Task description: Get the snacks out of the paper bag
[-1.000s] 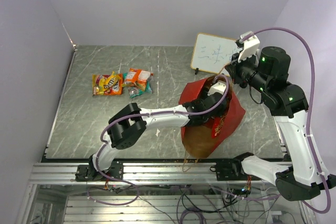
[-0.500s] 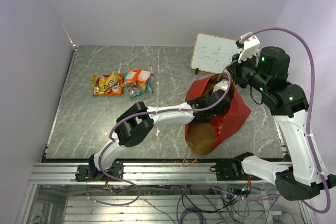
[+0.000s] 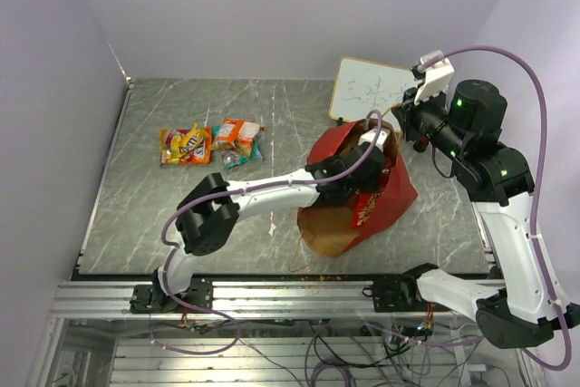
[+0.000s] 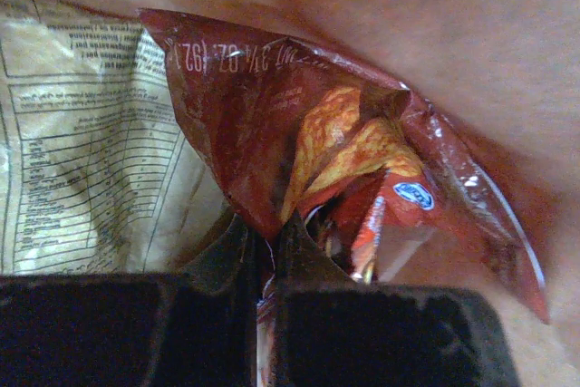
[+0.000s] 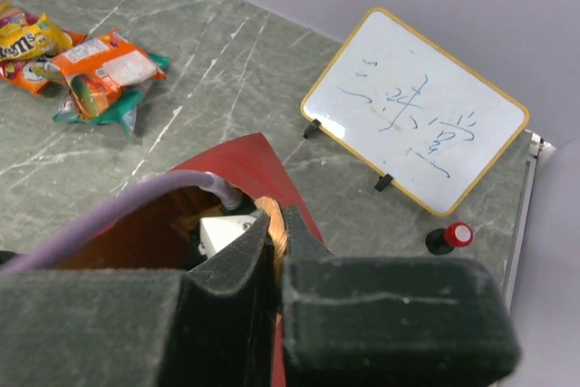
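Observation:
The red paper bag (image 3: 391,195) lies tilted on the table, its mouth facing up. My left arm reaches into it. In the left wrist view my left gripper (image 4: 269,229) is shut on a crumpled edge of a red chip bag (image 4: 299,124) against the brown inside wall (image 4: 426,15). Beside it lies a tan chip bag (image 4: 82,133), printed back showing. My right gripper (image 5: 279,224) is shut on the bag's cord handle (image 5: 276,215) above the red rim (image 5: 245,156); from above that gripper (image 3: 397,124) sits at the bag's back edge. Several snacks (image 3: 186,144) (image 3: 240,138) lie on the table to the left.
A small whiteboard (image 3: 367,92) stands at the back right, with a red-capped dark bottle (image 5: 450,237) on the table beside it. The left arm's purple cable (image 5: 109,210) runs into the bag's mouth. Walls close off the left and right sides.
My left gripper has shut on the red chip bag inside the paper bag. The paper bag has shifted slightly left. The right gripper still holds the handle.

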`<action>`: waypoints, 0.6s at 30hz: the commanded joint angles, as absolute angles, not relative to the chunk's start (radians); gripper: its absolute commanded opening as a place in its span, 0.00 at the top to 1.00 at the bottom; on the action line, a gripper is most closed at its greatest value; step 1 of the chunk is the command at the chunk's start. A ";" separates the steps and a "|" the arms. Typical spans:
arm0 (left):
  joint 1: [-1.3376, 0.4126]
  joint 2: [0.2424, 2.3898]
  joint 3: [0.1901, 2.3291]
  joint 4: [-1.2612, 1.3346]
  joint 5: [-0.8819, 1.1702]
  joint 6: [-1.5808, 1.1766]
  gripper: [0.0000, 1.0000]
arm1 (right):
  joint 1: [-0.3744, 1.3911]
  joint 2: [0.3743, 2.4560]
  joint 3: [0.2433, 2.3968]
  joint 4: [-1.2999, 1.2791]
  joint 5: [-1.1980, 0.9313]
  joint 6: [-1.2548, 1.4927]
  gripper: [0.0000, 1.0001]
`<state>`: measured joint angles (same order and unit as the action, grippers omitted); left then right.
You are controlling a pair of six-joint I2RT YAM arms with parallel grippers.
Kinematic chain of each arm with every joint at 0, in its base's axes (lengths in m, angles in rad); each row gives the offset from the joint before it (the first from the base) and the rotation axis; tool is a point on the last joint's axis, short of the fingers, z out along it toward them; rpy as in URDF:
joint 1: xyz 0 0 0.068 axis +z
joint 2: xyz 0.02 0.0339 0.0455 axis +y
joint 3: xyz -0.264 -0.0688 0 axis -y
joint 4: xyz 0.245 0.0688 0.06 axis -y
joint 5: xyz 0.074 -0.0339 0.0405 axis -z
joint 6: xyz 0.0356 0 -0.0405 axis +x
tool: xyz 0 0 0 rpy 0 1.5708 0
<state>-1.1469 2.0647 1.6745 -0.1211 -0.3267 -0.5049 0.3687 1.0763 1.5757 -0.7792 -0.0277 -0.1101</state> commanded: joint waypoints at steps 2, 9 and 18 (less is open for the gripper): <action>-1.141 1.921 1.653 -0.135 -0.274 -0.473 0.93 | 0.369 1.033 1.558 -0.639 0.006 -0.126 1.00; -1.140 1.817 1.641 -0.221 -0.296 -0.397 0.93 | 0.370 1.017 1.512 -0.607 0.040 -0.123 1.00; -1.136 1.654 1.654 -0.315 -0.236 -0.315 0.93 | 0.370 1.021 1.498 -0.577 0.069 -0.121 1.00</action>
<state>-1.1442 1.7512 1.6402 -0.2928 -0.2848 -0.3683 0.3687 1.0496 1.4906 -0.7170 0.0391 -0.1162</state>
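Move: The red snack bag is already pinched in my left hand, down inside the paper bag. The orange snack pile on the table lies about 35 cm to the left and 14 cm ahead, some 13 cm lower; the yellow snack bag is about 49 cm left and 12 cm ahead. The tan packet still in the paper bag sits roughly 6 cm ahead and 2 cm left. From my right hand, the orange pile is around 36 cm left, 13 cm ahead and far below. I pull the pinched red snack bag steeply upward with my left hand, about 12 cm, out towards the paper bag's mouth, drifting some 6 cm left and a little back while my fingertips tip slightly more downward. My right hand keeps its pinch on the paper bag's handle, easing just a centimetre or so down and to the right. ##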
